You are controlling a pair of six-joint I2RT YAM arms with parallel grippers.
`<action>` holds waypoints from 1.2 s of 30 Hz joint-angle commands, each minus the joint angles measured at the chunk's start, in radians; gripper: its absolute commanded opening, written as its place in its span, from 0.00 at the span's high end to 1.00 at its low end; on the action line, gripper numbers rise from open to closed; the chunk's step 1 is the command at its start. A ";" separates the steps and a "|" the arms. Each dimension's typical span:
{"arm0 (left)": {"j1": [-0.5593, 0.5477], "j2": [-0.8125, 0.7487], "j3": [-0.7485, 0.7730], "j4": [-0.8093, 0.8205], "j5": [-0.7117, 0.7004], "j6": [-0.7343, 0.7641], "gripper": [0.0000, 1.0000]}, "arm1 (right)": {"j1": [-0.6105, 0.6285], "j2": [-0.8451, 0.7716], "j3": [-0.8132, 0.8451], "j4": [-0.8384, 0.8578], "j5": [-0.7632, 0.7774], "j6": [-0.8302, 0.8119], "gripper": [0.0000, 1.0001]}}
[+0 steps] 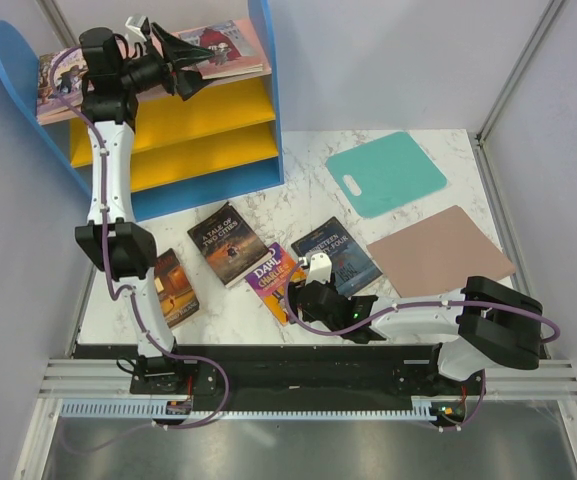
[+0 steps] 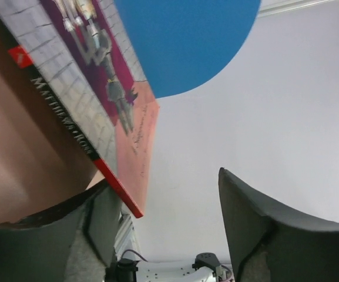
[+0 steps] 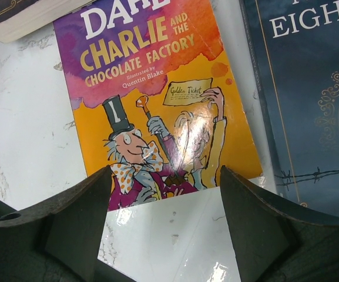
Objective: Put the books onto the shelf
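Note:
The shelf point(image 1: 203, 120) stands at the back left with blue sides, a pink top board and yellow lower boards. Two books point(image 1: 230, 42) lie on its top board. My left gripper point(image 1: 200, 62) hovers at that board, open; in its wrist view the left gripper point(image 2: 169, 200) has a red-spined book point(image 2: 69, 111) with its corner beside the left finger. On the table lie a dark book point(image 1: 228, 243), a brown-orange book point(image 1: 173, 288), the Roald Dahl book point(image 3: 157, 100) and the navy book point(image 3: 310, 100). My right gripper point(image 3: 163, 200) stands open over the Dahl book's near edge, nothing between its fingers.
A teal mat point(image 1: 386, 172) with a handle hole lies at the back right, and a pinkish-brown mat point(image 1: 438, 250) sits in front of it. Grey walls close in the table. The shelf's rounded blue side point(image 2: 187, 41) fills the top of the left wrist view.

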 commanded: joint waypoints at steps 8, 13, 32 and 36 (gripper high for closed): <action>0.039 -0.131 -0.041 0.007 -0.056 -0.039 0.00 | 0.005 0.001 0.032 -0.003 0.014 0.008 0.19; 0.040 -0.160 -0.068 -0.043 -0.059 -0.013 0.00 | 0.005 -0.006 0.028 -0.003 0.016 0.008 0.18; 0.049 -0.232 -0.225 -0.288 -0.162 0.259 0.00 | 0.005 -0.028 0.015 -0.006 0.025 0.010 0.18; 0.049 -0.244 -0.236 -0.319 -0.188 0.306 0.00 | 0.006 -0.023 0.017 -0.004 0.025 0.010 0.18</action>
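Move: The Romeo-and-Juliet-style picture book lies across the right part of the pink top board. Its middle is about 5 cm ahead of the left hand, 3 cm to the right and roughly 1 cm below. The board's own middle is some 9 cm left, 1 cm ahead and 3 cm down; the purple-covered book is about 23 cm left, level fore and aft. From the right hand the picture book is about 37 cm ahead, 11 cm left and 40 cm up. The left hand, its fingers already part-way open around the picture book's near left corner, spreads them fully and eases back towards the robot about 4 cm and left 2.5 cm, rising some 2 cm at first and then sinking about 3 cm. It turns roughly 10 degrees counter-clockwise and rolls its left side up a little, the upper finger still over the cover and the lower one close by the overhanging corner at the board's front edge, seeming to draw the book along. ##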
